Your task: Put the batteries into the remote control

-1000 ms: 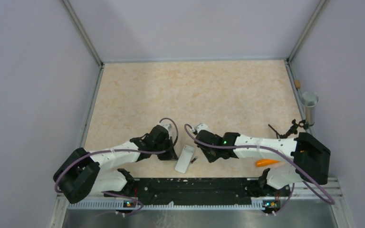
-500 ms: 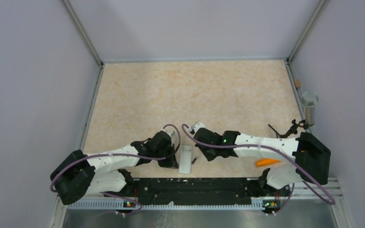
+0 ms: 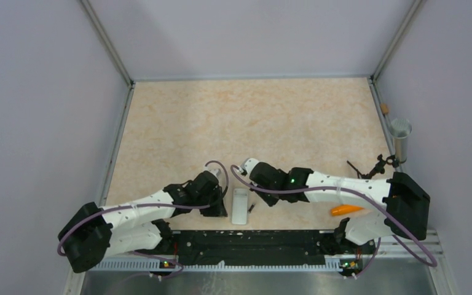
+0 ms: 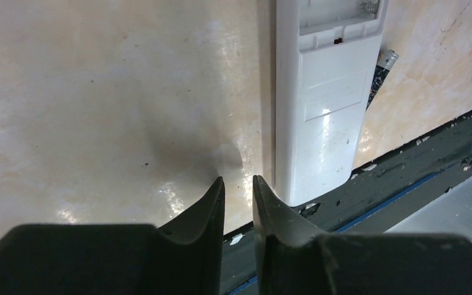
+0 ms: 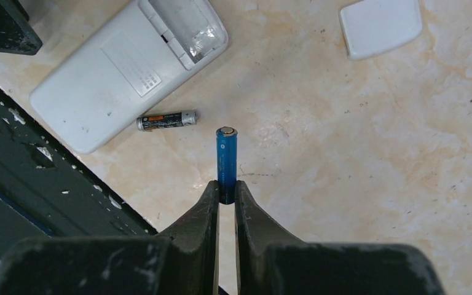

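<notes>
The white remote control (image 3: 239, 206) lies back-up near the table's front edge, its battery compartment (image 5: 187, 27) uncovered. Just right of it a dark battery (image 5: 166, 120) lies on the table (image 3: 246, 123). My right gripper (image 5: 227, 187) is shut on the blue battery (image 5: 226, 160), which sticks out past the fingertips, above the table to the right of the remote (image 5: 117, 80). My left gripper (image 4: 238, 184) sits low just left of the remote's (image 4: 322, 110) near end, its jaws a narrow gap apart with nothing between them.
A white battery cover (image 5: 381, 24) lies on the table beyond the remote. An orange tapered object (image 3: 344, 210) rests under the right arm. The black rail (image 3: 252, 239) runs along the near edge. A metal cup (image 3: 400, 138) stands against the right wall.
The remote turned from tilted to straight as the left gripper swung toward the front edge beside it. The left jaws have parted slightly. The right gripper kept hold of the blue battery.
</notes>
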`<state>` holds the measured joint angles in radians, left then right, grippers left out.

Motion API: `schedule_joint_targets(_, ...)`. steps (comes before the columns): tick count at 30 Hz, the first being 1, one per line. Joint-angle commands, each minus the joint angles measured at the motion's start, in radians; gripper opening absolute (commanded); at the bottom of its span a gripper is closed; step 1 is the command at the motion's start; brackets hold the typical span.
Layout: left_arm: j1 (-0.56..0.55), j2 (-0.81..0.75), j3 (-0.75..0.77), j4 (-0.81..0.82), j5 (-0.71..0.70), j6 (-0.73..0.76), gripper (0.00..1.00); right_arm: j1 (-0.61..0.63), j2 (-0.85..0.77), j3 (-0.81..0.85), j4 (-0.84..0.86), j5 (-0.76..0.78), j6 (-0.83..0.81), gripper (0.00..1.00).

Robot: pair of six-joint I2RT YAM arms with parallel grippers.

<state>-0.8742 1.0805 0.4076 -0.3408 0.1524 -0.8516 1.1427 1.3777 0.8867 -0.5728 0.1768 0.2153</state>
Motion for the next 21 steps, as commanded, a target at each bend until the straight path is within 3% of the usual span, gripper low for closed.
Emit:
schedule_joint_targets(1,-0.003,-0.058,0.015,-0.034,-0.060,-0.006,0.26,-0.006,-0.057,0.041,0.054,-0.010,-0.135,0.00)
schedule_joint_targets(4,0.000,-0.106,0.024,-0.047,-0.092,-0.006,0.36,-0.006,-0.066,0.047,0.046,-0.006,-0.195,0.00)
schedule_joint_targets(11,0.042,-0.211,0.034,-0.046,-0.112,0.028,0.46,-0.035,-0.056,0.064,0.040,-0.044,-0.337,0.00)
schedule_joint_targets(21,0.180,-0.306,0.005,0.125,0.172,0.082,0.63,-0.038,0.000,0.114,0.050,-0.206,-0.450,0.00)
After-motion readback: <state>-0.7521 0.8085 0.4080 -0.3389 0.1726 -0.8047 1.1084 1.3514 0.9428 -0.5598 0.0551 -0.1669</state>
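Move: The remote control lies face down, its middle about 3 cm ahead of the left hand, 5 cm to its right and 1 cm lower. The right hand holds the blue battery; from it the remote's middle is about 11 cm left, 1 cm back and 6 cm down, and the open battery compartment 11 cm left and 4 cm ahead. Some 7 cm below that hand lie the black battery, 7 cm left and 2 cm back, and the battery cover, 14 cm ahead and 3 cm left. Already clear of the remote's side, the left hand climbs about 6 cm off the table and goes some 3.5 cm forward alongside it, its fingers opening well apart while the wrist tilts so the tips swing out to the right and forward. The right hand keeps the blue battery pinched at its fingertips, rises nearly 3 cm with a small shift forward and late to the left, and turns about 20 degrees counter-clockwise, still to the right of the remote and touching nothing on the table. ##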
